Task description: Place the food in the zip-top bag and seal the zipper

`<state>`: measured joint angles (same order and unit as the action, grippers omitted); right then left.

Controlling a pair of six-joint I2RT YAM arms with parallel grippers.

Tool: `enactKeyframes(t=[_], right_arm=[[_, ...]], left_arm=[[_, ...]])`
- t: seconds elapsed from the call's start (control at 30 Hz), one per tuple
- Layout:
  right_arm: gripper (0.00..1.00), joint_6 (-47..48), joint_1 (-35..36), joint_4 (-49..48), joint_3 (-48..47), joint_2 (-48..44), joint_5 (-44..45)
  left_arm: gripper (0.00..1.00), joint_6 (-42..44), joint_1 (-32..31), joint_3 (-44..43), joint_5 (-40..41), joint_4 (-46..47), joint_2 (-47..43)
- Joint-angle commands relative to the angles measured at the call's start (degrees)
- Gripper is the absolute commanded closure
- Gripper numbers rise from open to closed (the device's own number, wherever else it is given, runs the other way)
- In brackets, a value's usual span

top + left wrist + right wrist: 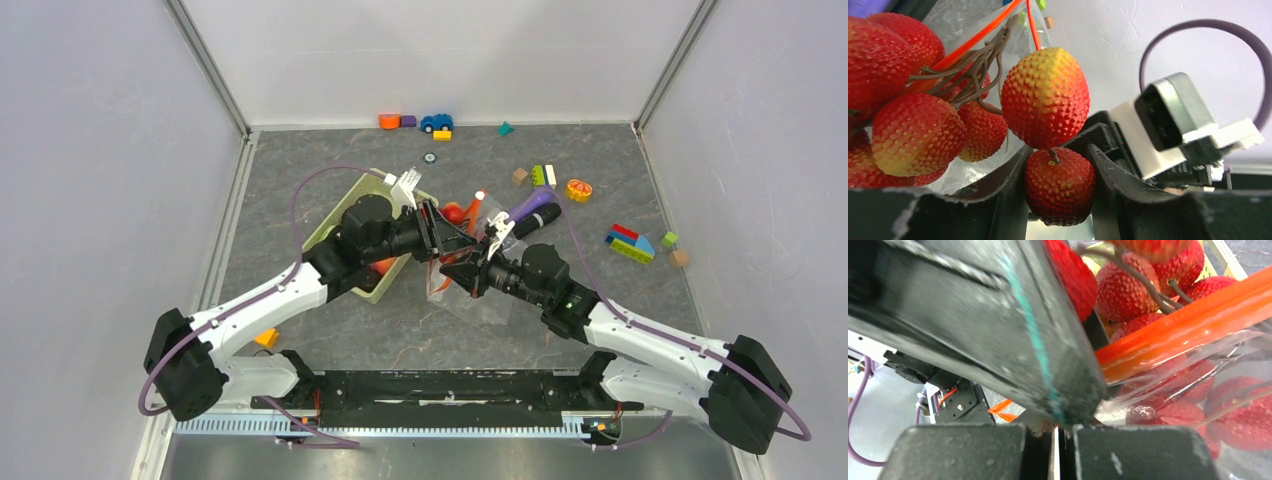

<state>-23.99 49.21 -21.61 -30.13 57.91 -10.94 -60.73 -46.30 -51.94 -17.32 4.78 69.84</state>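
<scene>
The food here is a bunch of red, bumpy toy fruits (pixel 915 132) on brown stems. My left gripper (pixel 1060 156) is shut on one fruit of the bunch (pixel 1059 187), and the others hang at the mouth of the zip-top bag (pixel 968 172). The orange-red zipper (pixel 1188 326) runs across the right wrist view, with more red fruits (pixel 1243 415) showing through the clear plastic below it. My right gripper (pixel 1057 437) is shut on the bag's edge, close under the left gripper's finger. From above, both grippers (pixel 445 243) (pixel 470 272) meet over the bag (pixel 470 298).
A light-green basket (pixel 345 215) lies under the left arm. Purple and dark pieces (pixel 533 205) lie behind the bag. An orange citrus slice (pixel 579 190), coloured blocks (pixel 630 243) and a toy car (pixel 436 122) are scattered at the back and right.
</scene>
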Motion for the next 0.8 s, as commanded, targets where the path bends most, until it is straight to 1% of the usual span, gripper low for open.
enactKeyframes(t=[0.0,0.13,0.3,0.4,0.53,0.57,0.67,0.77], right_arm=[[1.0,4.38,-0.4,1.65,1.72,-0.49,-0.2],[1.0,6.0,-0.48,2.69,2.71,-1.65,1.19],[1.0,7.41,-0.69,3.37,2.84,-0.85,2.77],[1.0,7.23,-0.69,1.61,3.18,0.01,1.1],[1.0,6.11,-0.68,-1.51,3.15,0.97,-0.91],[1.0,5.79,-0.7,-1.73,2.98,1.11,-0.95],[1.0,4.08,-0.68,-4.32,3.28,0.58,-1.71],[1.0,0.87,-0.64,-10.44,4.69,0.38,-5.27]], left_arm=[[0.98,9.1,-0.45,-6.1,-4.67,-1.47,-4.6],[0.98,10.34,-0.46,-9.24,-1.62,-6.86,-7.11],[0.98,8.24,-0.45,-10.94,-0.63,-8.46,-7.81],[0.98,4.89,-0.45,-9.85,1.34,-8.03,-7.33],[0.98,-1.95,-0.45,-5.44,1.87,1.77,-6.25],[0.98,-2.59,-0.45,-4.92,2.64,2.78,-6.04],[0.98,-4.51,-0.45,-2.66,6.72,4.92,-6.06],[0.98,-8.73,-0.45,2.85,10.14,13.24,-6.34]])
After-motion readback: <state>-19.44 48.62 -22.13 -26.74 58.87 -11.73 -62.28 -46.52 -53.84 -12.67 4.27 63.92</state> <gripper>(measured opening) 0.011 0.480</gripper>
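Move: My left hand still holds the bunch of red fruit by one fruit. The middle of the bag's orange-edged mouth lies about 5 cm below that hand, some 1 cm to its left and neither ahead nor behind. The basket is about 18 cm to its left, level with it fore and aft; the purple microphone is 11 cm to its right and 5 cm ahead, both some 23 cm below. From my right hand, pinching the rim, the mouth's middle is 5 cm ahead, 2 cm right. I lift the fruit bunch clear upwards with my left hand, about 8 cm and a little back and left away from the bag mouth, then come forward 2 cm while sinking some 3 cm towards it again, the fruit still pinched. My right hand keeps its closed grip on the orange rim and draws it down about 4 cm, shifting slightly right at first, and rolls its left side a little lower. ##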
